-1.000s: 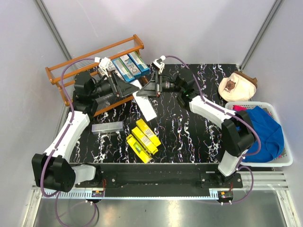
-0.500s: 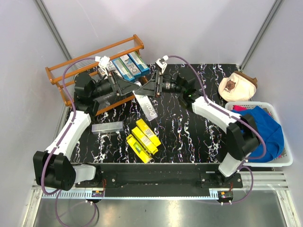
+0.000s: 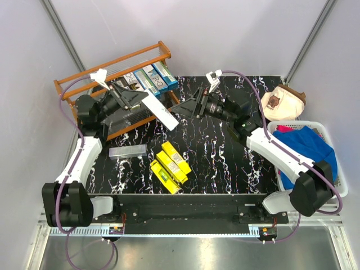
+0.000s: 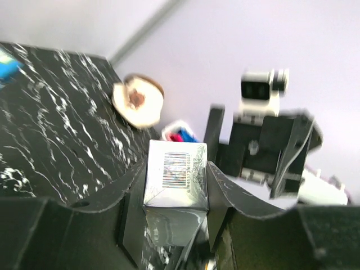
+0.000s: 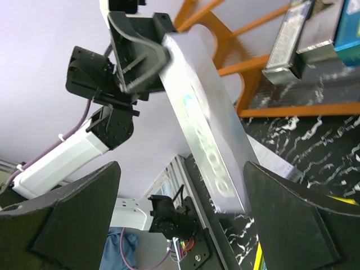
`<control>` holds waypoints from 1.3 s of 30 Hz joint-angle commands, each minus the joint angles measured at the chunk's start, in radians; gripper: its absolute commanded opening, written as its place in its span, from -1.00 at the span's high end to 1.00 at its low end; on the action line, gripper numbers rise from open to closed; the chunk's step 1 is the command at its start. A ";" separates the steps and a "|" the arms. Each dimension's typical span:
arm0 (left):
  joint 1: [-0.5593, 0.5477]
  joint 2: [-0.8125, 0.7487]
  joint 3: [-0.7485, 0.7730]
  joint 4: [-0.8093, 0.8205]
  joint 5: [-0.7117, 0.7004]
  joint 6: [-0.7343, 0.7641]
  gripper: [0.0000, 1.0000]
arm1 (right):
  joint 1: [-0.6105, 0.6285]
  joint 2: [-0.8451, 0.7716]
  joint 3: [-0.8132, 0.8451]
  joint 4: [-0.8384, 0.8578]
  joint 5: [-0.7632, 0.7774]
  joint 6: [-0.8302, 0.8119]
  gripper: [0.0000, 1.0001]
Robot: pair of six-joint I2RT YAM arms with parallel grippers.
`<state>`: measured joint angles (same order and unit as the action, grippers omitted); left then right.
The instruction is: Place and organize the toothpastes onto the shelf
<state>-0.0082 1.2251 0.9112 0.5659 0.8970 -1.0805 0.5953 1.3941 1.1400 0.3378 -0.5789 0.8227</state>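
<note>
My left gripper (image 3: 143, 101) is shut on one end of a silver-grey toothpaste carton (image 3: 162, 113), held in the air in front of the orange-brown shelf (image 3: 72, 85). In the left wrist view its barcoded end (image 4: 176, 172) sits squeezed between the fingers. My right gripper (image 3: 184, 108) stands wide open just right of the carton's free end, touching nothing; in the right wrist view the carton (image 5: 209, 134) slants between its spread fingers. Blue-teal toothpastes (image 3: 151, 79) lie on the upper tier, black ones (image 3: 121, 117) beside them. Yellow cartons (image 3: 170, 164) and another silver one (image 3: 127, 151) lie on the table.
A white basket (image 3: 338, 193) with blue cloth stands at the right edge of the table. A beige round object (image 3: 283, 102) lies behind it. Grey walls close in on both sides.
The right gripper opened, let go of the silver carton and pulled back to the right. The left gripper shut on the carton and carried it up and left, toward the shelf.
</note>
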 commanded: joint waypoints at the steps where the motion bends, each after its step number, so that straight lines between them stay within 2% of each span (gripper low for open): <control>1: 0.068 -0.055 -0.044 0.235 -0.090 -0.168 0.62 | 0.004 -0.043 -0.059 0.061 0.068 0.019 -0.99; 11: 0.097 -0.035 -0.058 0.331 -0.104 -0.278 0.65 | 0.008 0.014 -0.128 0.207 0.017 0.113 -1.00; 21: 0.097 -0.036 -0.084 0.373 -0.101 -0.311 0.67 | 0.050 0.128 -0.079 0.314 0.001 0.156 -0.78; 22: 0.097 -0.035 -0.086 0.377 -0.101 -0.318 0.67 | 0.049 0.134 -0.075 0.328 -0.002 0.161 -0.61; 25: 0.097 -0.026 -0.090 0.403 -0.104 -0.337 0.66 | 0.050 0.152 -0.063 0.372 -0.016 0.190 -0.33; 28: 0.097 -0.016 -0.097 0.437 -0.099 -0.358 0.67 | 0.051 0.146 -0.082 0.420 -0.001 0.222 -0.13; 32: 0.099 -0.016 -0.103 0.440 -0.096 -0.361 0.64 | 0.050 0.141 -0.083 0.463 -0.015 0.262 -0.04; 36: 0.097 -0.013 -0.109 0.451 -0.096 -0.368 0.59 | 0.051 0.148 -0.079 0.512 -0.039 0.306 0.24; 38: 0.099 -0.010 -0.109 0.451 -0.095 -0.368 0.50 | 0.051 0.141 -0.077 0.511 -0.042 0.306 0.31; 39: 0.097 -0.009 -0.107 0.453 -0.092 -0.365 0.33 | 0.051 0.138 -0.079 0.503 -0.041 0.303 0.33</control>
<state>0.0914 1.2163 0.8070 0.9432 0.8040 -1.4425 0.6411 1.5497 1.0252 0.7326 -0.5961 1.0939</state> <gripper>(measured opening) 0.420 0.415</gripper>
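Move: The left hand already grips the upper end of the white toothpaste box, whose middle lies about 6 cm to its right, 2 cm back and 4 cm lower; the open right hand waits some 12 cm to its right and 1 cm back. From the right hand, the box's middle is roughly 6 cm left, 1 cm back and 4 cm down. The blue toothpaste on the shelf stands some 22 cm ahead, 13 cm left and 18 cm lower; the yellow toothpastes lie 10 cm back, 4 cm left and 32 cm below. Keeping its grip, the left hand draws the white box about 4 cm to the left and lifts it a similar amount in stages, rolling some 15 degrees so that the free end comes up towards the waiting right hand. The wide-open right hand sinks beside the box, slides about 3 cm left while dipping to 6 cm below its start, then climbs back 3 cm as its fingers close and pinch the free end, its wrist rolling slightly. ##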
